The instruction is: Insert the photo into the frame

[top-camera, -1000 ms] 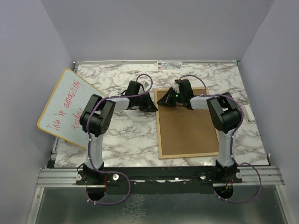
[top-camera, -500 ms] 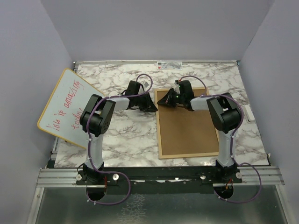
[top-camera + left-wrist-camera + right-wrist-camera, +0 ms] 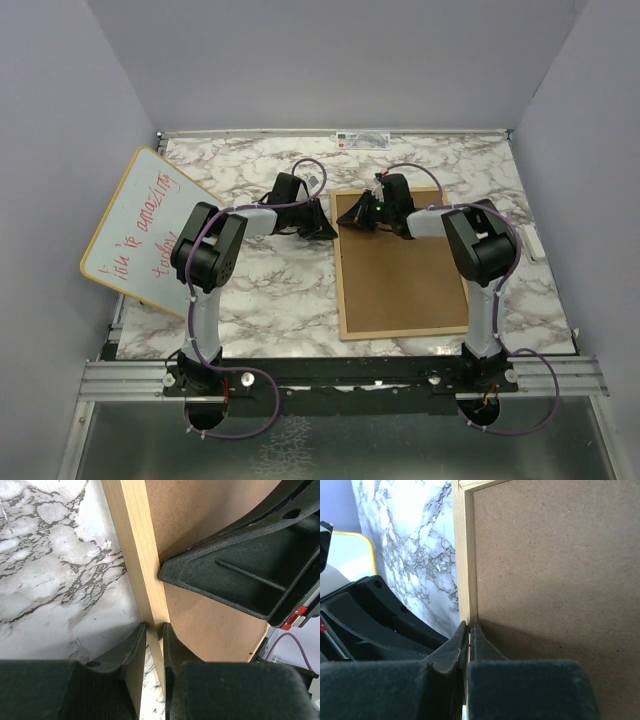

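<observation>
The frame (image 3: 342, 285) lies face down on the marble table with a brown backing board (image 3: 400, 270) filling it. My left gripper (image 3: 325, 228) is shut on the frame's left rail (image 3: 137, 545) near the far corner, and the wood sits between its fingers (image 3: 154, 626). My right gripper (image 3: 352, 215) is shut. Its tips (image 3: 470, 625) rest at the seam between the rail (image 3: 464, 555) and the backing board (image 3: 555, 570). The right gripper's fingers (image 3: 235, 575) also show in the left wrist view. The photo is hidden.
A round-cornered whiteboard (image 3: 140, 225) with red handwriting leans at the table's left edge. Grey walls close in the left, back and right. A white label strip (image 3: 360, 137) lies along the back edge, and a small white object (image 3: 533, 243) lies at the right edge.
Almost nothing differs. The right wrist has shifted very slightly at the frame's far left corner, and the left arm holds still.
</observation>
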Robot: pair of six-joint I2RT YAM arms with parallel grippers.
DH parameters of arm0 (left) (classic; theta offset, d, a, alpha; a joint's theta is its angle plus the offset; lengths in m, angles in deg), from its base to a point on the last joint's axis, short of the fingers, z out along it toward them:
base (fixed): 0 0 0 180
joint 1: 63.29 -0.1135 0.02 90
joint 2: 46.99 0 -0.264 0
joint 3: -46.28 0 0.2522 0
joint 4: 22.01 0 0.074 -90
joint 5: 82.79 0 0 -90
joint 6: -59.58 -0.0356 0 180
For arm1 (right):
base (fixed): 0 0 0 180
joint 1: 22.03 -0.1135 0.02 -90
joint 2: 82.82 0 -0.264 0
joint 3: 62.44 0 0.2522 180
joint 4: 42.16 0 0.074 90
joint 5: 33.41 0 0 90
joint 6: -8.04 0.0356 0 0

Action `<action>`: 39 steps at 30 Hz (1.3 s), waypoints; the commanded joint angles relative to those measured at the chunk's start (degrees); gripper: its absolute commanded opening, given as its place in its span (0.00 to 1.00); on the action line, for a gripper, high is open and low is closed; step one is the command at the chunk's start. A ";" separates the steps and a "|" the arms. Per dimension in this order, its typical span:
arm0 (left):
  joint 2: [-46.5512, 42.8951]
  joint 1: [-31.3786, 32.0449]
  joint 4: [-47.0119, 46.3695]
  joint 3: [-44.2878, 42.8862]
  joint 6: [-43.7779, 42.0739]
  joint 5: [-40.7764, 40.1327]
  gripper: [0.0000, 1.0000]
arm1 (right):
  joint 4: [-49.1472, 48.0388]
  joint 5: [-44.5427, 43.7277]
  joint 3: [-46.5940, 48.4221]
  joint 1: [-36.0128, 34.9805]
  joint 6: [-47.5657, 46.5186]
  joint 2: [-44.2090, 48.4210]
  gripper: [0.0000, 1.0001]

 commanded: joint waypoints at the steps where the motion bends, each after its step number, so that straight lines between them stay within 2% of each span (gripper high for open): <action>1: 9.58 -0.74 16.87 5.43 -6.13 -18.09 0.13 | 10.58 -9.68 -3.72 -0.24 -4.15 -2.90 0.01; 7: 9.35 -0.92 17.17 5.19 -6.36 -18.18 0.13 | 13.03 -11.92 -1.83 -0.24 -4.78 -0.93 0.01; 12: 8.57 -1.48 17.67 4.33 -6.65 -17.89 0.13 | 18.13 -20.76 0.56 0.33 -5.17 4.72 0.01; 17: 7.74 -1.88 17.71 2.44 -6.95 -16.60 0.15 | 23.57 -23.58 3.33 3.38 -5.71 10.16 0.00; 20: 6.50 -2.18 17.92 0.13 -7.82 -16.01 0.20 | 28.93 -25.07 5.61 5.31 -5.11 11.98 0.00; 23: 5.39 -2.58 18.27 -3.89 -9.35 -14.78 0.30 | 33.87 -26.82 6.84 7.60 -3.48 13.89 0.01; 28: 7.03 -2.77 21.15 -17.55 -12.74 -15.35 0.47 | 39.27 -29.15 5.07 12.26 -1.42 18.97 0.02; 32: 12.03 -2.77 23.70 -31.49 -13.91 -15.60 0.58 | 42.10 -30.97 1.08 15.75 0.09 24.65 0.09; 36: 18.67 -2.77 24.68 -45.32 -13.26 -15.75 0.68 | 46.05 -33.01 -2.51 18.86 2.18 29.77 0.23; 39: 25.23 -2.53 24.68 -55.46 -12.59 -13.85 0.76 | 50.59 -35.45 -4.54 20.36 3.87 33.33 0.45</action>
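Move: The left hand still pinches the photo frame's left bar; the frame's far left corner lies about 10 cm ahead along that bar, level sideways, and the banknote some 26 cm ahead and 7 cm right. The right hand's shut fingertips are at the same bar: straight across, the frame's right bar is roughly 28 cm to its right, the far right corner 8 cm ahead and 27 cm right, and the brown back panel's middle 11 cm back and 16 cm right. All lie about fingertip height or just below. Rightward over the brown back panel sweeps the right hand, about 24 cm and rising some 8 cm, towards the frame's right bar, turning clockwise, its shut fingers starting to part only late on. The left hand holds its pinch at first, then lets go of the left bar and goes forward some 16 cm past the far left corner, rising a little and opening wide. ##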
